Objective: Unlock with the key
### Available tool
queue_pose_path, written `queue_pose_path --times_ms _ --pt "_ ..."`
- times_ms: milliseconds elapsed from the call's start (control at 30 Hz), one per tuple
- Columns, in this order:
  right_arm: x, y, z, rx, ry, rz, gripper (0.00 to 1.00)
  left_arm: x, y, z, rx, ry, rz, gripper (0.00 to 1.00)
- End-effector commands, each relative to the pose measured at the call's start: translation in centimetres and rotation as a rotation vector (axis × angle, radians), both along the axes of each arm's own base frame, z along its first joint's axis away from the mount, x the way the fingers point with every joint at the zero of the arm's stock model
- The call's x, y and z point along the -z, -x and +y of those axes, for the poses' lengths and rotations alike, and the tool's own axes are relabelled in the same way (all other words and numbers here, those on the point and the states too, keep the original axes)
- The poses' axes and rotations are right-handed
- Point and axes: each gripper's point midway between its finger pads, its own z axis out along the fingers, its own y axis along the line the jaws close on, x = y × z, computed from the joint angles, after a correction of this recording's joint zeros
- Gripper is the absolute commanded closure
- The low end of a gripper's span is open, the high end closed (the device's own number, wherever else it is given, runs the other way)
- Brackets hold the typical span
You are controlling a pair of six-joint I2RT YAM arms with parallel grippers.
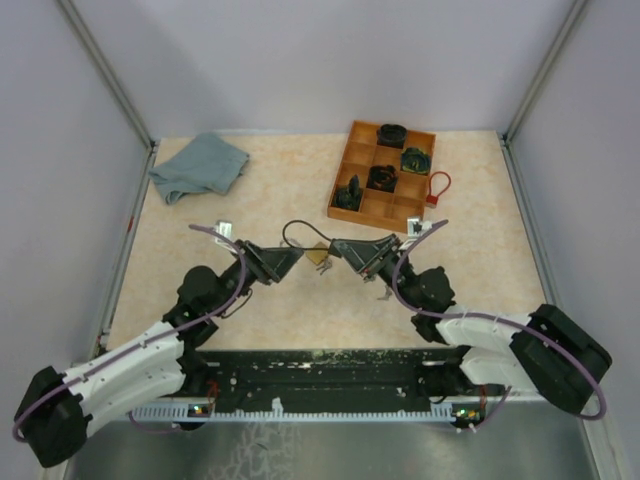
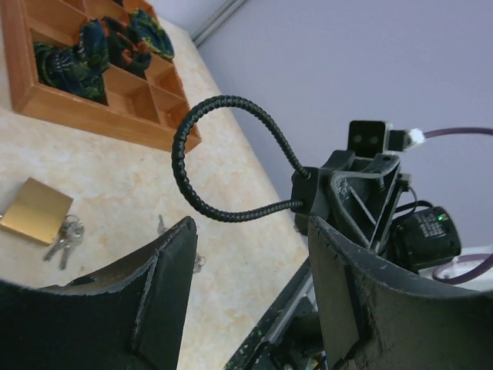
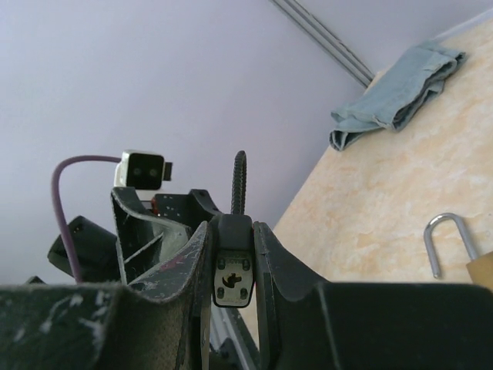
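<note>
My right gripper (image 3: 231, 228) is shut on a black cable lock (image 3: 233, 266), whose metal keyhole plate faces the camera between the fingers. The lock's ribbed black cable (image 2: 185, 131) arcs up and over toward my left gripper (image 2: 250, 231), which is open with nothing between its fingers. In the top view both grippers (image 1: 297, 257) (image 1: 338, 247) meet tip to tip at the table's middle. A brass padlock (image 2: 35, 210) lies on the table with a bunch of keys (image 2: 65, 235) beside it. Its open shackle (image 3: 447, 239) also shows in the right wrist view. A small loose key (image 2: 160, 224) lies nearby.
A wooden compartment tray (image 1: 340, 170) holding dark items stands at the back right, with a red loop (image 1: 437, 187) beside it. A crumpled blue cloth (image 1: 198, 165) lies at the back left. Grey walls enclose the table on three sides.
</note>
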Motion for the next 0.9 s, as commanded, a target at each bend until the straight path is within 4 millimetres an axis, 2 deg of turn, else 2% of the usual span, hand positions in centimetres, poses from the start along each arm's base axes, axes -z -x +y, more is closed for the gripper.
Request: queue_pose_path --times_ms 0,167,367,500,533,700,733,867 --pt "-5.1 0.8 -0.7 0.017 -0.199 -0.101 1.00 -4.1 0.8 -0.6 0.057 0.199 -0.056 0.35" --pt "-5.3 0.8 -1.1 0.040 -0.188 -0.112 1.00 -3.8 0.4 -0.8 0.048 0.184 -0.044 0.35" --pt "-6.2 1.9 0.7 -0.052 -0.117 -0.176 1.00 -3.8 0.0 -0.2 0.005 0.191 -0.065 0.37" --pt "-6.4 2.6 1.5 -0.117 -0.132 -0.182 1.00 -4.8 0.2 -0.4 0.026 0.211 -0.109 0.44" --pt "-6.2 2.6 1.7 -0.126 -0.132 -0.178 1.00 -4.9 0.3 -0.5 0.034 0.212 -0.117 0.48" --pt "-5.4 3.0 2.5 -0.177 -0.114 -0.169 1.00 -5.4 0.7 -0.6 0.051 0.217 -0.153 0.92" --pt "-5.0 3.1 2.6 -0.183 -0.095 -0.166 0.97 -5.5 0.7 -0.3 0.038 0.220 -0.158 0.99" --pt "-3.4 3.2 3.3 -0.217 0.032 -0.158 0.82 -5.2 0.5 0.5 -0.001 0.188 -0.146 1.00"
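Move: The black cord loop sticks out between my hands. Its middle is about 2 cm ahead of my left hand, 3 cm to its right and 3 cm above. My right hand already grips the loop's black head, some 9 cm right of the left hand; from that right hand the loop lies about 6 cm left, 2 ahead and 2 above. The padlock lies on the table, roughly 6 cm ahead, 5 right and 18 below the left hand, its keys just nearer me. I lift my open left hand about 4 cm to the loop, tipping its fingers up some 10 degrees, then shut them and pinch the cord. My right hand keeps its grip on the black head and rises about 3 cm too, then carries it roughly 2.5 cm left and 2 cm back towards the left hand, sinking a little. ##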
